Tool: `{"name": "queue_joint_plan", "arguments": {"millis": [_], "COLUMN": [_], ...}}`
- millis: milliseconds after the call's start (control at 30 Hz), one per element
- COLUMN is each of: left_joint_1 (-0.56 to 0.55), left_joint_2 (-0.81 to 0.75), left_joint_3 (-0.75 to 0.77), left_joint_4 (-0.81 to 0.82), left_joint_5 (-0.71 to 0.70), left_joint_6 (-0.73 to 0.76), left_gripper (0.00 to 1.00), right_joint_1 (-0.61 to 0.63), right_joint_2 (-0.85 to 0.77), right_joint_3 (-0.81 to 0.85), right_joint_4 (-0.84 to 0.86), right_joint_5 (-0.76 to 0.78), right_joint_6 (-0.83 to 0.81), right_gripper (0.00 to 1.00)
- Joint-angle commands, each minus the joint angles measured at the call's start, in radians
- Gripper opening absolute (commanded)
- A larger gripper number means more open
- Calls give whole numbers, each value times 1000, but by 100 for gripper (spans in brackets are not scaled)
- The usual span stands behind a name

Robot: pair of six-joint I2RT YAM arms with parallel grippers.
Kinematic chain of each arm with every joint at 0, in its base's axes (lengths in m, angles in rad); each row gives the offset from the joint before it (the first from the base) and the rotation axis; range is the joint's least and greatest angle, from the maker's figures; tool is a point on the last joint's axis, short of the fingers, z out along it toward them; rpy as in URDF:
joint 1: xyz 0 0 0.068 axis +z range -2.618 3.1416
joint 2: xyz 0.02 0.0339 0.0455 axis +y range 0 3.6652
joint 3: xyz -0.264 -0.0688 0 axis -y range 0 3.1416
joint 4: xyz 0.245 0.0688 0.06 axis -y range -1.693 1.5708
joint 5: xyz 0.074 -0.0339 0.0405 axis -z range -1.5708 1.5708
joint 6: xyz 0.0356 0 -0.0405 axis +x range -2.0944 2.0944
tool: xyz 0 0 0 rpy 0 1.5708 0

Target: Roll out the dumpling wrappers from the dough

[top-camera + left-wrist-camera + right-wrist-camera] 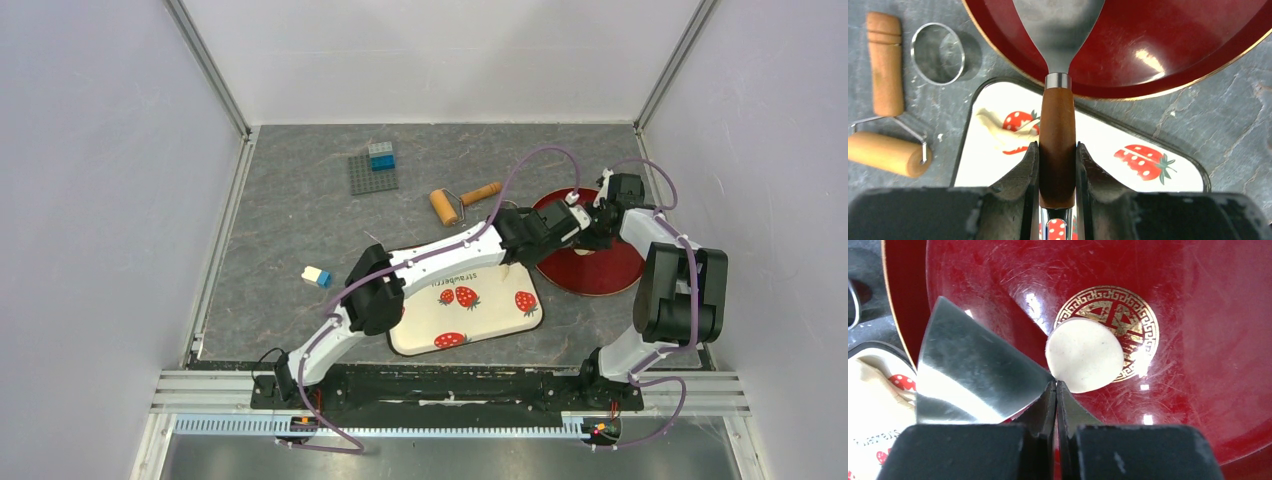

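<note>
One round pale dumpling wrapper [1085, 355] lies in the red plate [1198, 365], over its gold emblem. My right gripper [1055, 382] is shut, and its tips touch the wrapper's near edge. My left gripper [1058, 145] is shut on the brown wooden handle of a spatula [1058, 120]. The spatula's metal blade [973, 375] reaches over the plate's rim, and its corner meets the wrapper beside my right fingertips. A thin leftover strip of dough [993, 127] lies on the strawberry-print tray [500, 325].
A wooden roller [445, 207] and a small metal ring cutter [938, 53] lie on the grey table behind the tray. A grey brick baseplate [372, 172] with blue bricks sits further back left. Two small loose bricks [316, 276] lie left of the tray.
</note>
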Motion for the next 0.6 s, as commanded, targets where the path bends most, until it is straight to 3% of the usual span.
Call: {"name": "queue_joint_plan", "arguments": {"millis": [0,133,300,567], "left_joint_1": [-4,-1,9,82], "left_joint_2": [-140,-210,-315,-600], "left_joint_3": [-22,-99,-241,-684], "left_joint_4": [-5,-5,37,285], "left_joint_5": [-80,-120,-125,-30], "left_joint_6": [72,81,40,-107], "left_gripper": [2,2,2,2], "right_joint_1": [0,0,0,0], "right_joint_2": [6,-16,-49,-163], "right_joint_3": [39,39,3,-67], "right_joint_4": [-7,-16,-12,-19], "right_joint_5": [-85,-158,-263,-277], "right_joint_6": [-12,-10,17,20], "right_gripper": [0,9,35,72]}}
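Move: The left hand holds the spatula over the tray's right end: the tray's middle is about 13 cm to its left, 4 cm back and 10 cm down, the dough scrap about 3 cm ahead and 4 cm left, the wrapper on the plate some 7 cm ahead and 11 cm right. From the shut right fingertips, the wrapper's middle is about 2 cm ahead, 2 cm right and 2 cm down; the plate's emblem 3 cm ahead, 4 cm right; the scrap 13 cm left, 2 cm back. Leftward, gathering speed, the left hand carries the empty spatula off the plate and over the tray, about 10 cm, climbing some 4 cm on the way and keeping its grip on the handle. The right hand leaves the wrapper's near-left edge, also going left by about 4 cm and then rising and easing back a little, its fingers opening well over half and its left side rolling up some 15 degrees. ##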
